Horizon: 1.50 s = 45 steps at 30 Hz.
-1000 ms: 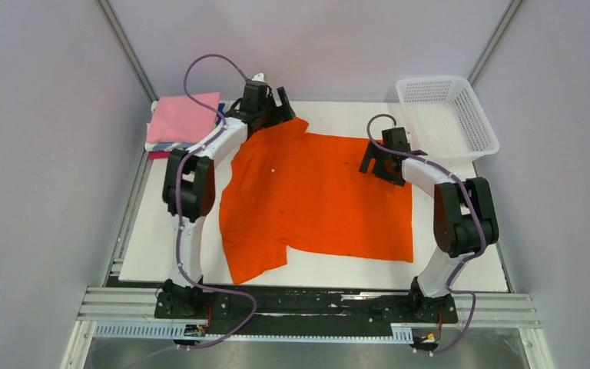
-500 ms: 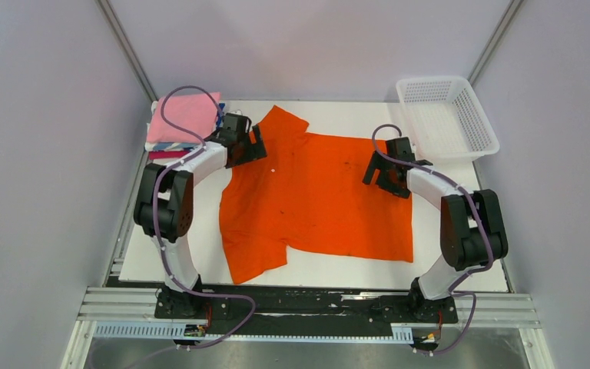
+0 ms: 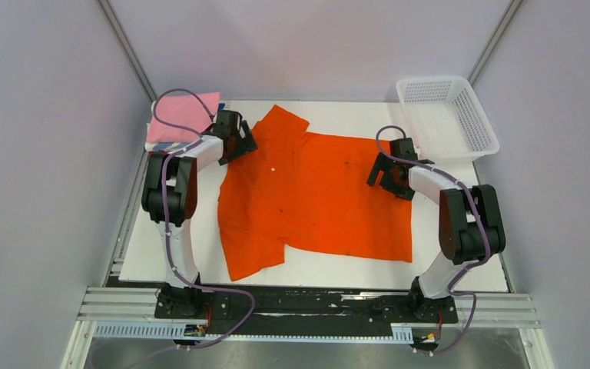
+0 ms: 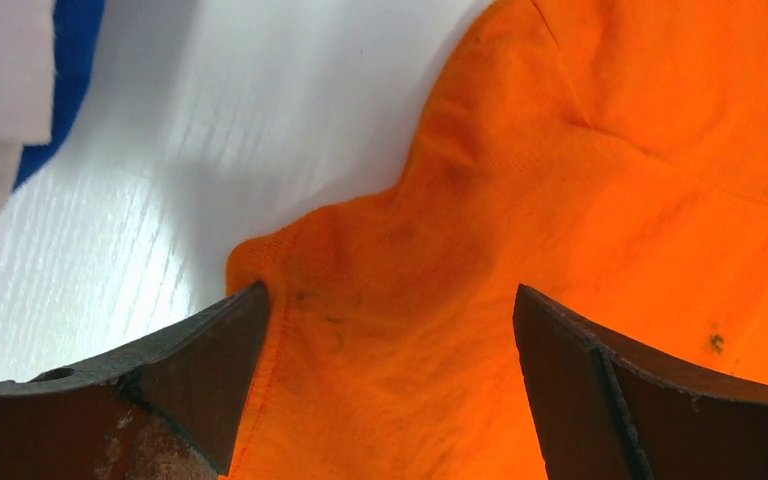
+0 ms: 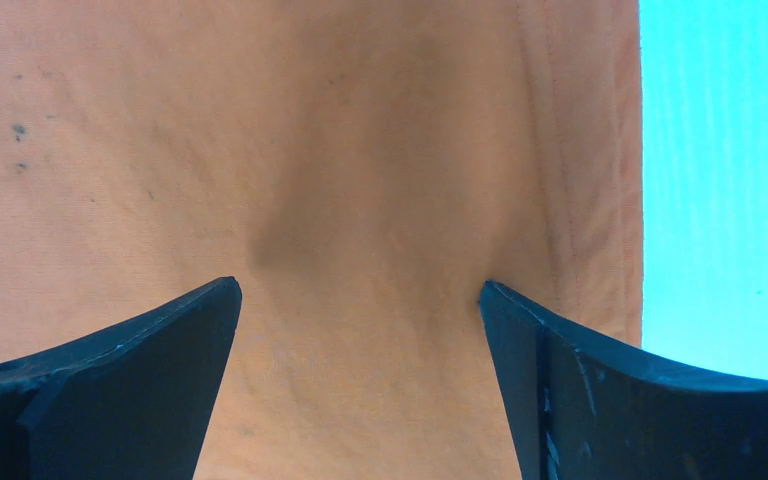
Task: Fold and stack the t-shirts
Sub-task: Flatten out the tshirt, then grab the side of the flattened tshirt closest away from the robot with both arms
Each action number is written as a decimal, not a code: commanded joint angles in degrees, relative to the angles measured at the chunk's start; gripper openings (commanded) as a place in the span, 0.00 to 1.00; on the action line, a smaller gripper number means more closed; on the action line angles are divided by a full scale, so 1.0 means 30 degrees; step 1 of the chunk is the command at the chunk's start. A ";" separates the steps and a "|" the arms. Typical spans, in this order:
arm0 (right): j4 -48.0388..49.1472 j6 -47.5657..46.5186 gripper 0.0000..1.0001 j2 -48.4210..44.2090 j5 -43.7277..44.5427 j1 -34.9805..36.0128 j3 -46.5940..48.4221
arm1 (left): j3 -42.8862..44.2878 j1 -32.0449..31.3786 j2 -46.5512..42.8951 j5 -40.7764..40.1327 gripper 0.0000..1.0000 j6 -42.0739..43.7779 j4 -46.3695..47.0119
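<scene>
An orange t-shirt [image 3: 319, 200] lies spread flat on the white table. My left gripper [image 3: 243, 146] stands open at the shirt's far left edge. In the left wrist view the left gripper [image 4: 390, 290] has its fingers on either side of a stitched hem of the orange cloth [image 4: 560, 200], with nothing pinched. My right gripper [image 3: 382, 177] is open over the shirt's far right edge. In the right wrist view the right gripper [image 5: 360, 284] straddles flat cloth [image 5: 260, 130] just inside the hem. A folded stack of t-shirts [image 3: 183, 119], pink on top, sits at the far left corner.
A white mesh basket [image 3: 447, 115] stands at the far right corner, partly off the table. The table board [image 3: 445, 257] ends close to the right arm. The stack's white and blue edges [image 4: 65, 70] show just left of my left gripper. Enclosure walls rise on both sides.
The left arm has drawn back from the far sleeve and swung left, and its gripper now sits low at the shirt's left edge. The right gripper has shifted slightly right and nearer.
</scene>
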 commanded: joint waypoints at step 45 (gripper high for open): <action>-0.0487 0.4231 1.00 -1.0102 0.2355 0.0834 -0.3540 | -0.5294 -0.3886 -1.1836 -0.4333 1.00 -0.2779 -0.7440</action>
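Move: From the left hand, the flat t-shirt's middle lies about 20 cm right and 12 cm back, its far sleeve about 11 cm right and 12 cm ahead, and the folded stack some 15 cm left and 9 cm ahead. From the right hand, the t-shirt's middle is about 19 cm left and 4 cm back, and the white basket some 17 cm right and 20 cm ahead. Both hands are already down at the cloth. Both open grippers drag the t-shirt, left forward-left and right forward about 6 cm, then lift off backwards. ##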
